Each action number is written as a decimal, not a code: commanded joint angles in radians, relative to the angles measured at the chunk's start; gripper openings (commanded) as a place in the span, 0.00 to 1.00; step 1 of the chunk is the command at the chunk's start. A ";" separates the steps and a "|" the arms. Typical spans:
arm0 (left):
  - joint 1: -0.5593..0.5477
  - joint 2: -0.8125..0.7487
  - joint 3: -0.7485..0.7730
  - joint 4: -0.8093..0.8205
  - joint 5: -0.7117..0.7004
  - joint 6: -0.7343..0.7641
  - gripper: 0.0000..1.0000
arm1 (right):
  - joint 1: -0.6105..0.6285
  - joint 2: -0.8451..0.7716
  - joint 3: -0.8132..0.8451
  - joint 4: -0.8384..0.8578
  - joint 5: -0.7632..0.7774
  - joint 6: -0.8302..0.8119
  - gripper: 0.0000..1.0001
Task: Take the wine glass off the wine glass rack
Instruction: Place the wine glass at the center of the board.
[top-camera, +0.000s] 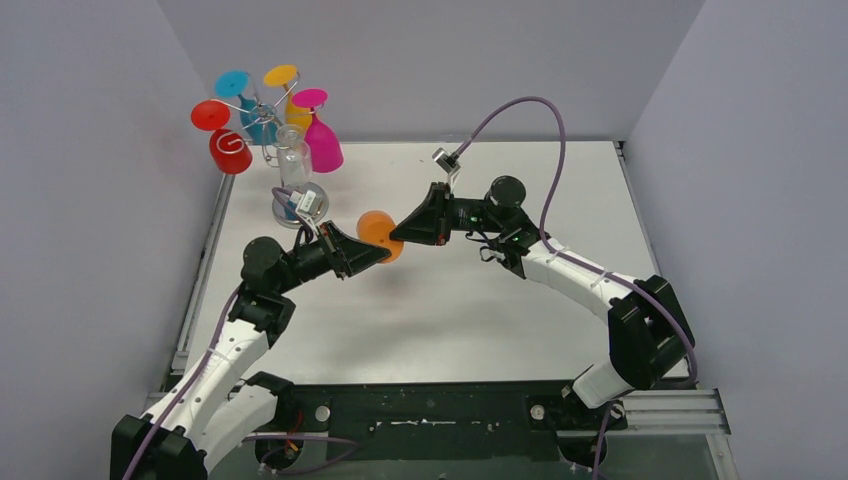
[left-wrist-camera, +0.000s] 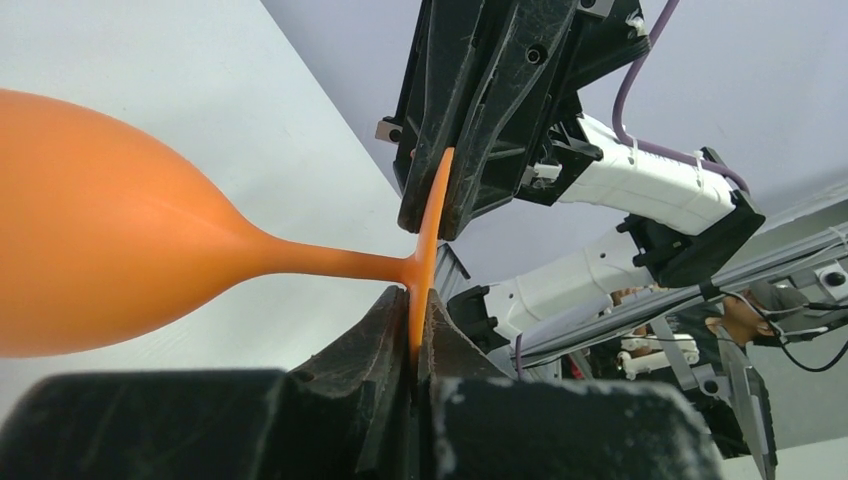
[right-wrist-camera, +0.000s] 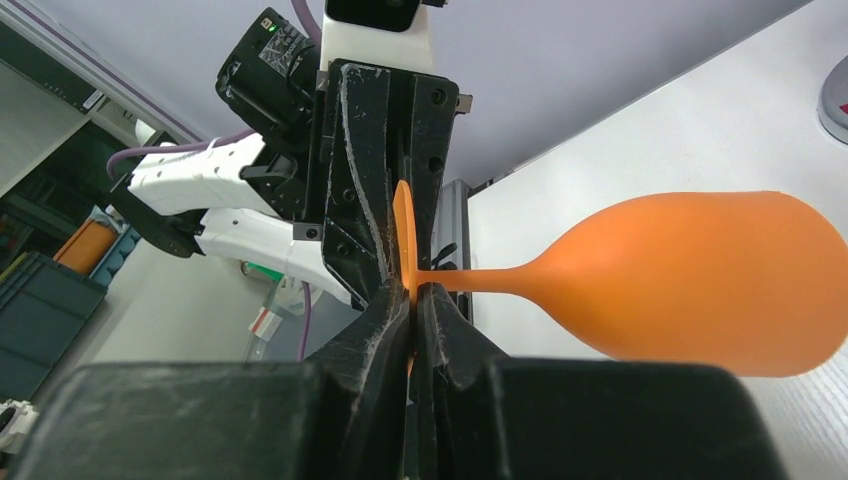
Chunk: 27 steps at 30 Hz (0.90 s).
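An orange wine glass (top-camera: 378, 232) hangs upside down above the middle of the table, held by its flat foot from both ends. My left gripper (left-wrist-camera: 418, 300) is shut on one edge of the foot, with the bowl (left-wrist-camera: 120, 240) below it. My right gripper (right-wrist-camera: 412, 295) is shut on the opposite edge of the same foot, bowl (right-wrist-camera: 700, 280) below it. In the top view the left gripper (top-camera: 385, 255) and right gripper (top-camera: 395, 233) meet tip to tip. The wine glass rack (top-camera: 262, 112) stands at the back left corner, apart from the orange glass.
Several glasses hang upside down on the rack: red (top-camera: 225, 145), blue (top-camera: 250, 110), yellow (top-camera: 290, 95) and magenta. Grey walls close in the table on the left, back and right. A purple cable (top-camera: 520, 105) arcs above the right arm.
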 joint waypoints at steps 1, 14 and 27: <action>-0.004 -0.026 0.019 0.017 -0.034 0.022 0.00 | 0.012 -0.017 0.023 0.111 -0.017 -0.009 0.00; -0.051 -0.174 0.011 -0.113 -0.088 0.357 0.00 | -0.067 -0.070 -0.034 0.057 0.118 0.008 0.70; -0.150 -0.107 -0.065 -0.140 -0.066 0.805 0.00 | -0.282 -0.160 -0.133 -0.088 0.225 0.110 0.76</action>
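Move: Both hands grip the foot of the orange wine glass, whose bowl slants forward and down, its middle some 7 cm ahead of the left hand and 6 cm below, about 1 cm to its left. The board's centre lies roughly 13 cm ahead of the left hand, 7 cm right, 30 cm down; the rack stands about 27 cm ahead, 22 cm left, its pink glass some 30 cm ahead, 14 cm left. From the right hand, the orange glass's middle is about 4 cm ahead, 2 cm left, 6 cm below. The right hand opens wide, frees the orange glass's foot, and then draws off about 10 cm forward and 9 cm to the right, sinking slightly and swinging some 25 degrees clockwise. The left hand keeps its pinch on the foot, first nearly still, then eases about 3 cm back with a slight rise and sinks almost 5 cm, while its wrist turns some 30 degrees to swing the bowl forward and up. ##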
